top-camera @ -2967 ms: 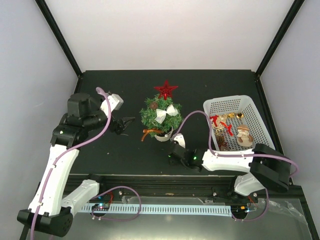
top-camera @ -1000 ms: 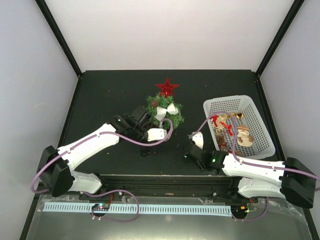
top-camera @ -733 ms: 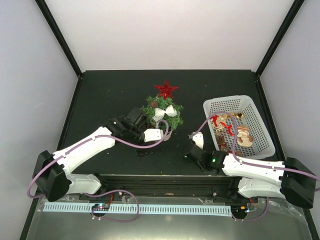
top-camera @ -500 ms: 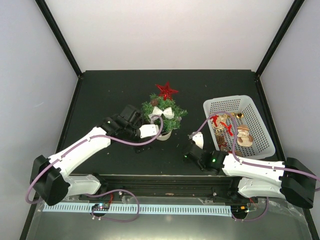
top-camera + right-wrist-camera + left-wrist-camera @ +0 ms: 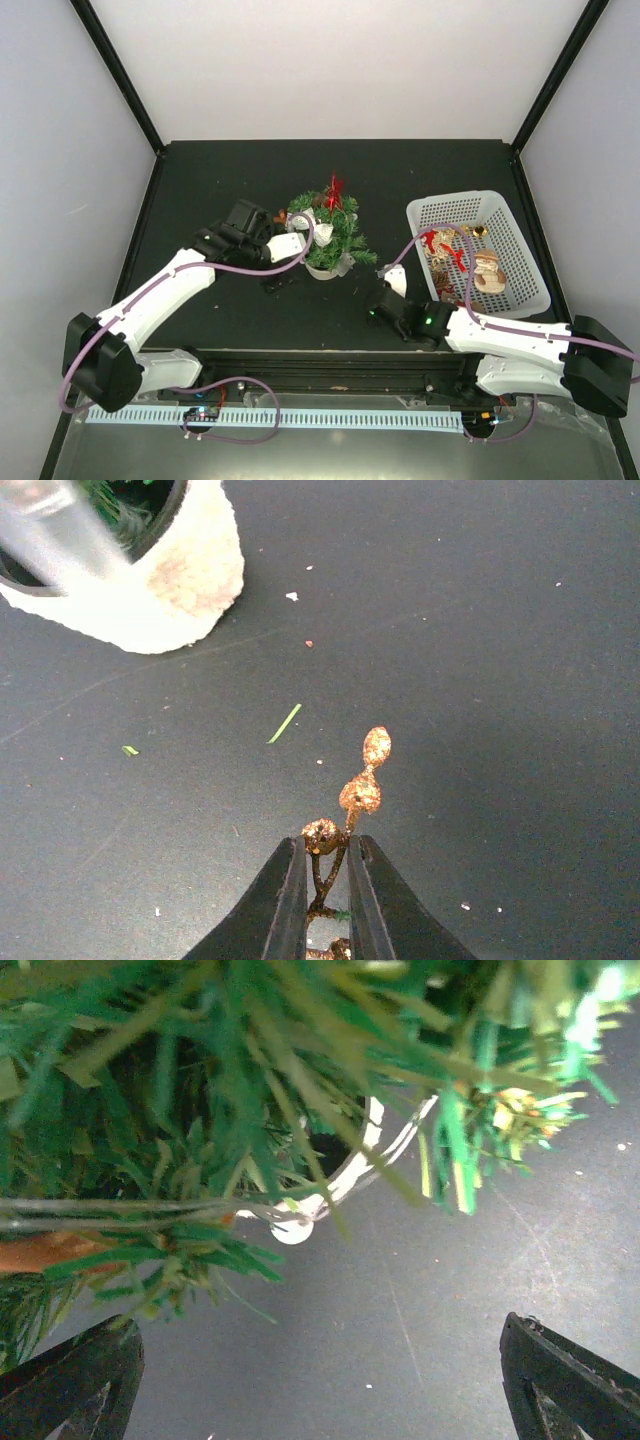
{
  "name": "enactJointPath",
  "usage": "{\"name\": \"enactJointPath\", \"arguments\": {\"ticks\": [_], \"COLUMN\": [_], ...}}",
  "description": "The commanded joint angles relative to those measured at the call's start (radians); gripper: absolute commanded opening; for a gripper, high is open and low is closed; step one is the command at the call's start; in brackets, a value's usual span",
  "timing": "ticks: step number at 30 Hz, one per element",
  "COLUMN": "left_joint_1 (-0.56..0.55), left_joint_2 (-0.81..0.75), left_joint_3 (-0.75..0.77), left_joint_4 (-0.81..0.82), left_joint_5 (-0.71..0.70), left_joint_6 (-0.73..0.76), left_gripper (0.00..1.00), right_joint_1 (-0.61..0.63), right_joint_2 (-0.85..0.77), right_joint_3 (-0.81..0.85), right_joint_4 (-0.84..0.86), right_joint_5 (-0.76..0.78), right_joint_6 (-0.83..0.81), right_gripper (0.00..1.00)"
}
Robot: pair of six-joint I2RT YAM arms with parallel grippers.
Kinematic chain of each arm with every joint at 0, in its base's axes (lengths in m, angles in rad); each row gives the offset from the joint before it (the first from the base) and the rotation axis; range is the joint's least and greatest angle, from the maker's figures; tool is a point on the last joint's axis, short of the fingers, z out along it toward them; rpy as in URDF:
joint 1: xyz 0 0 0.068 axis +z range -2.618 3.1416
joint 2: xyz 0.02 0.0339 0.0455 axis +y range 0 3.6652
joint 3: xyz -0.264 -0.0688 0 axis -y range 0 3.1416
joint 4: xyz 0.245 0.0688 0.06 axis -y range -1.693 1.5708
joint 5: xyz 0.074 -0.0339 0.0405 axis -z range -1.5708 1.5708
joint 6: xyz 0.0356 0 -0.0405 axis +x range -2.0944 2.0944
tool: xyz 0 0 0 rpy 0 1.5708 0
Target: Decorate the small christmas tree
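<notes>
The small christmas tree (image 5: 330, 232) stands mid-table in its cream pot (image 5: 322, 268), leaning, with a red star (image 5: 333, 190) at its top. My left gripper (image 5: 278, 283) is low at the tree's left side. In the left wrist view the green branches (image 5: 200, 1080) fill the top and the left gripper (image 5: 320, 1390) is open wide, with bare table between its tips. My right gripper (image 5: 384, 271) hangs low to the right of the pot. It is shut (image 5: 328, 855) on the stem of a gold glitter sprig (image 5: 362, 790). The pot (image 5: 190, 580) lies beyond it.
A white lattice basket (image 5: 460, 197) at the right holds a snowman figure (image 5: 488, 270), red bows (image 5: 445, 245) and gold ornaments. Black frame posts rise at the table's back corners. A few green needles (image 5: 284, 723) lie on the dark table.
My left arm came down beside the tree, then drew back leftward; the tree tipped and shifted with it, the star now lower. My right arm pulled back from the pot, then held still.
</notes>
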Motion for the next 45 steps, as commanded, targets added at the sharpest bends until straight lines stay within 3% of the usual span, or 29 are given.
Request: {"name": "enactJointPath", "arguments": {"ticks": [1,15,26,45], "left_joint_1": [0.02,0.073,0.072,0.072], "left_joint_2": [0.039,0.065,-0.004,-0.136], "left_joint_3": [0.016,0.059,0.052,0.006], "left_joint_4": [0.05,0.056,0.005,-0.088], "left_joint_5": [0.021,0.091,0.182,0.165], "left_joint_6": [-0.006,-0.018,-0.011,-0.007], "left_gripper": [0.97,0.98,0.99,0.99], "right_joint_1": [-0.006,-0.005,-0.005,-0.022], "right_joint_2": [-0.035,-0.218,-0.157,-0.052], "right_joint_3": [-0.003,0.025,0.137,0.304], "right_joint_4": [0.021,0.065,0.071,0.109], "right_joint_5": [-0.001,-0.093,-0.144,-0.118], "right_joint_6": [-0.012,-0.262,-0.336,-0.369], "right_gripper": [0.16,0.16,0.16,0.16]}}
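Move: The tree's middle lies about 9 cm ahead of my right hand, 10 cm to its left and some 6 cm higher; the grey battery box hangs about 7 cm ahead and 6 cm left, and the basket stands 11 cm ahead and 20 cm right. From my open left hand the tree is about 3 cm ahead and 8 cm right, with the orange ribbon 7 cm ahead and 2 cm right. I lift the copper twig, still pinched in my right fingers, some 13 cm and swing it about 7 cm left to the tree's near right side, my wrist tipping up and turning roughly 20 degrees counter-clockwise. My left hand, still wide open, first slips 2.5 cm forward along the tree's left side and sinks slightly, then draws back almost 4 cm while rising about 4 cm. ##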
